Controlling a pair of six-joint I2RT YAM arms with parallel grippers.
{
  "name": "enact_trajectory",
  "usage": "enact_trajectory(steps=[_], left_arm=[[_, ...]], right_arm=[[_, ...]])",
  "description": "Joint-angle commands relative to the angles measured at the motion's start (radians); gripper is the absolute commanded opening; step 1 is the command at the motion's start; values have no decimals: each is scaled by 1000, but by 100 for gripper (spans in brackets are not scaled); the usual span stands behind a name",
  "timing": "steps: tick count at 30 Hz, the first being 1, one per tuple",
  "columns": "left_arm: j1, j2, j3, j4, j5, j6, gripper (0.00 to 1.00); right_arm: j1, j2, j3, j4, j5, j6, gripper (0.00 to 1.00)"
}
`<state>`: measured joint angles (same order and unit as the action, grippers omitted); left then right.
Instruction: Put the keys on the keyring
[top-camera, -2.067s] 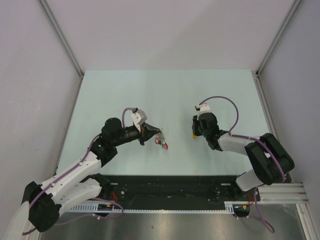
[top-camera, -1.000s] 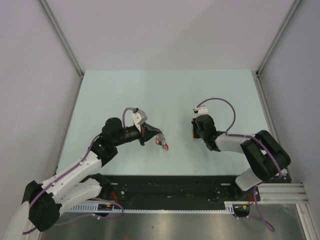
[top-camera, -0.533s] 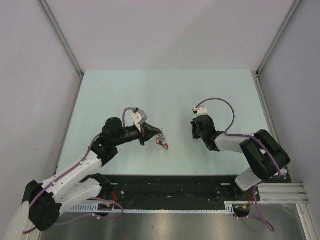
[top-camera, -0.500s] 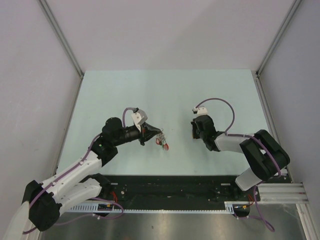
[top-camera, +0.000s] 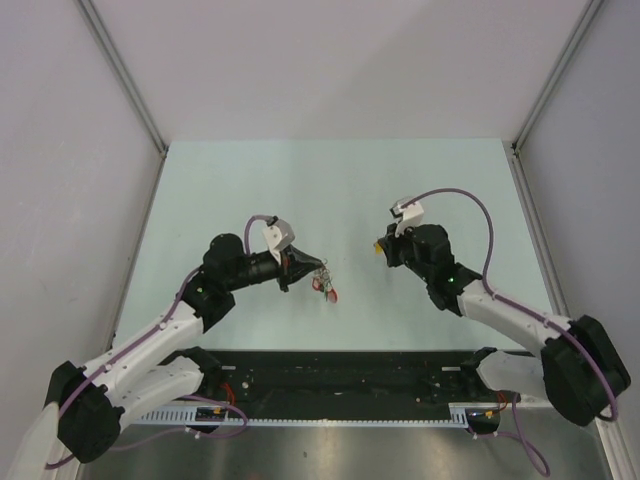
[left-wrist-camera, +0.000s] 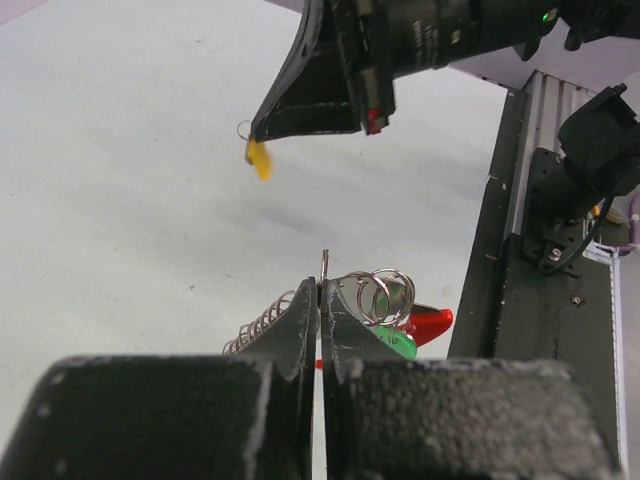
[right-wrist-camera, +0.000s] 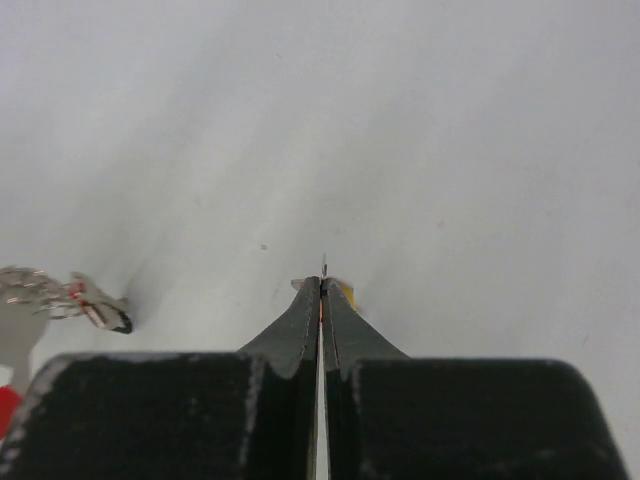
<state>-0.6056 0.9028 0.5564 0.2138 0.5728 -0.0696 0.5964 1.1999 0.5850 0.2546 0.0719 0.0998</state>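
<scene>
My left gripper (top-camera: 307, 265) (left-wrist-camera: 322, 287) is shut on the keyring (top-camera: 319, 273) (left-wrist-camera: 378, 293), a bundle of thin metal wire loops held well above the table. From the keyring hang a green key (left-wrist-camera: 400, 346) and a red key (top-camera: 329, 293) (left-wrist-camera: 433, 322). My right gripper (top-camera: 384, 249) (right-wrist-camera: 322, 284) is shut on the yellow-orange key (top-camera: 378, 247) (right-wrist-camera: 345, 292), whose head and small wire loop poke out past the tips. In the left wrist view the right gripper (left-wrist-camera: 262, 131) hangs ahead with the yellow-orange key (left-wrist-camera: 259, 158) below its tip. The keyring (right-wrist-camera: 45, 288) shows at the right wrist view's left edge.
The pale green table (top-camera: 330, 180) is walled by grey panels on three sides. A black rail (top-camera: 350, 372) (left-wrist-camera: 520, 300) with the arm bases runs along the near edge.
The right gripper closed on the yellow-orange key and lifted it off the table, the arm stretching out and swinging its tip toward the left gripper. The left arm has not moved.
</scene>
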Motion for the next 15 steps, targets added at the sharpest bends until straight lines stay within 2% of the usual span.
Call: enact_trajectory(steps=[1,6,12,15], left_arm=[[38,-22,83,32,105,33,0],[85,16,175,-7,244,67,0],[101,82,272,-99,360,160,0],[101,91,269,-116,403,201,0]], right_arm=[[8,-147,30,-21,-173,-87,0],[9,-285,52,-55,-337,-149,0],[39,-319,85,-75,-518,-195,0],[92,-321,88,-75,-537,-242,0]])
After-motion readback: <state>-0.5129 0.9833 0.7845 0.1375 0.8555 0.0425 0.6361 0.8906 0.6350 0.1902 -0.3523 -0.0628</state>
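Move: The right hand, already gripping the yellow key, is bound for the keyring in the left fingers, about 13 cm to its left, 12 cm nearer the robot and 7 cm higher. From the right hand, the green and red keys already on the ring hang some 12 cm left, 14 cm back and 3 cm up. From the left hand, the yellow key is about 11 cm ahead, 12 cm to its right and 9 cm lower. Carrying the yellow key, the right hand keeps climbing, by about 12 cm, while drawing back some 8 cm and shifting 4 to 5 cm left towards the keyring; its fingers tip up nearer level and swing counter-clockwise by some 30 degrees, to point across at the left hand. The left hand, still pinching the ring, lifts it nearly straight up by about 7 cm with a slight clockwise turn of about 10 degrees, both grippers staying shut and the key not yet touching the ring. ##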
